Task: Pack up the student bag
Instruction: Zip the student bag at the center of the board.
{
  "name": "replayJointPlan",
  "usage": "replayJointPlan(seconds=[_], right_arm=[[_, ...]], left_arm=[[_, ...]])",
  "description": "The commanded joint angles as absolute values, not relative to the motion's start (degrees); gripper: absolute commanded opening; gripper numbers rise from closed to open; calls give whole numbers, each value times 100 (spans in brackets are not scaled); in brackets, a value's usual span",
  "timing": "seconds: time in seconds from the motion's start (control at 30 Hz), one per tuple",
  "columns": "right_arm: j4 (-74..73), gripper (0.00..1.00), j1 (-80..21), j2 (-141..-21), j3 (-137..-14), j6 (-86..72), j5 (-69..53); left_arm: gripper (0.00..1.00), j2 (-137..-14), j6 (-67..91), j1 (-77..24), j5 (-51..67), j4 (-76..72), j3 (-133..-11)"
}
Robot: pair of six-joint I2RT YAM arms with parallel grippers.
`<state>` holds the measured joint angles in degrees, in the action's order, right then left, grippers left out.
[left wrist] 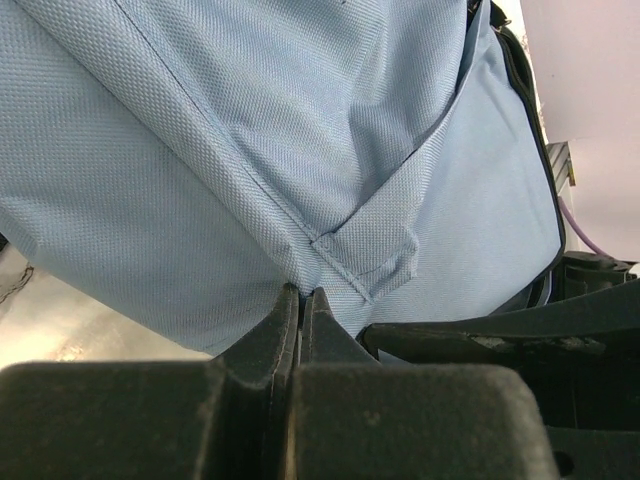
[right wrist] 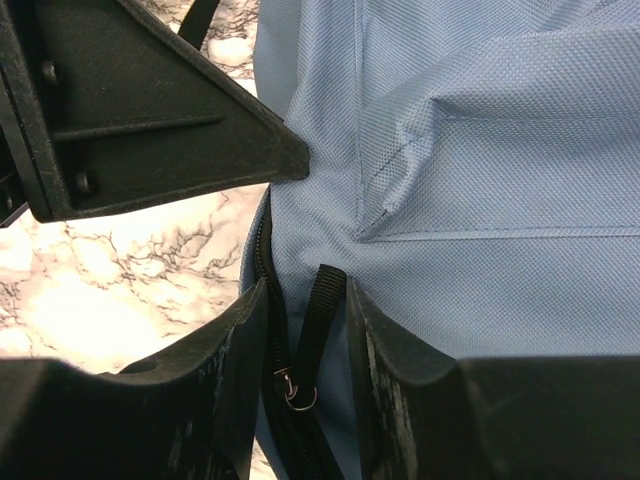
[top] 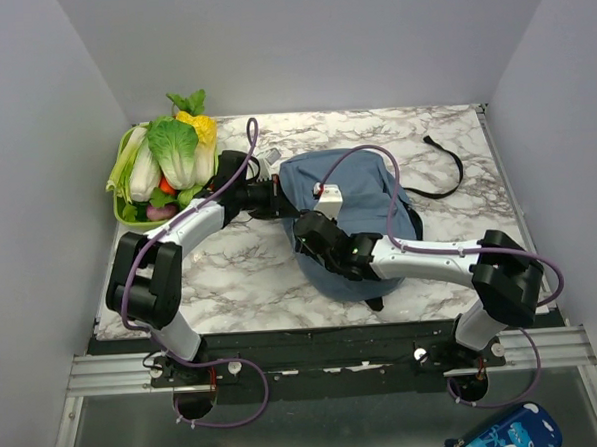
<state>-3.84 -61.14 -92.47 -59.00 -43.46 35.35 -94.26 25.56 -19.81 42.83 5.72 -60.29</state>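
Observation:
The student bag [top: 362, 195], dusty-blue fabric, lies in the middle of the marble table. My left gripper [top: 277, 193] is at its left edge. In the left wrist view this gripper [left wrist: 305, 292] is shut on a fold of the bag's fabric [left wrist: 250, 150] beside a stitched corner. My right gripper [top: 314, 233] is at the bag's near-left side. Seen from the right wrist, its jaws [right wrist: 306, 285] stand open on either side of the black zip pull strap [right wrist: 325, 300], with the black zipper [right wrist: 266, 320] just left of the strap. A metal ring joins strap and slider.
A green basket [top: 119, 211] of toy vegetables stands at the back left, close behind the left arm. The bag's black strap [top: 446, 171] trails toward the back right. A bright-blue printed pouch [top: 510, 433] lies below the table's near edge. Grey walls enclose three sides.

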Motion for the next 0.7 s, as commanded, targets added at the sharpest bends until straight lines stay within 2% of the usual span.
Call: replayJointPlan(seconds=[0.0,0.3,0.33,0.5,0.67], right_arm=[[-184,42,-6117,-9360,-5968,-4517,3823],[-290,8,-6126,-9062,-5845,-4526,3841],[-351,2,-6126,-8983,-5810,-4518,3884],[-360,1,-6231,-8263,-5423,-4561,4157],[-483,1,-6389,-8121,-5291,-4614,4280]], left_arm=[[0,-9088,2830,-2004,4939,352,-6056],[0,-9114,2830,-1960,4896,334,-6047],[0,-9132,2795,-1943,4887,317,-6047],[0,-9281,2769,-1846,4808,308,-6117],[0,-9413,2760,-1784,4755,316,-6205]])
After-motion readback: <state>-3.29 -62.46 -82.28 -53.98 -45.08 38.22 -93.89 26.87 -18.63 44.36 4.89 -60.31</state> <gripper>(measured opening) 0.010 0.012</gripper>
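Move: The zipper pull of the student bag already lies between my open right fingers, within about 1 cm below the hand point. My left hand still pinches a fold of the bag's left edge, roughly 6 cm ahead and 2 cm to the left of my right hand. The bag's middle is some 4 cm ahead and 10 cm to the right. From my left hand the pull lies about 6 cm back, 2 cm to the right and slightly lower. I shut my right fingers from about half open and pinch the black tab, hardly shifting while they close. Then I lift it about 4 cm, drawing 2 cm to the right and a little back, away from my left fingers, which keep the bag's edge pinched and ease up less than a centimetre. ##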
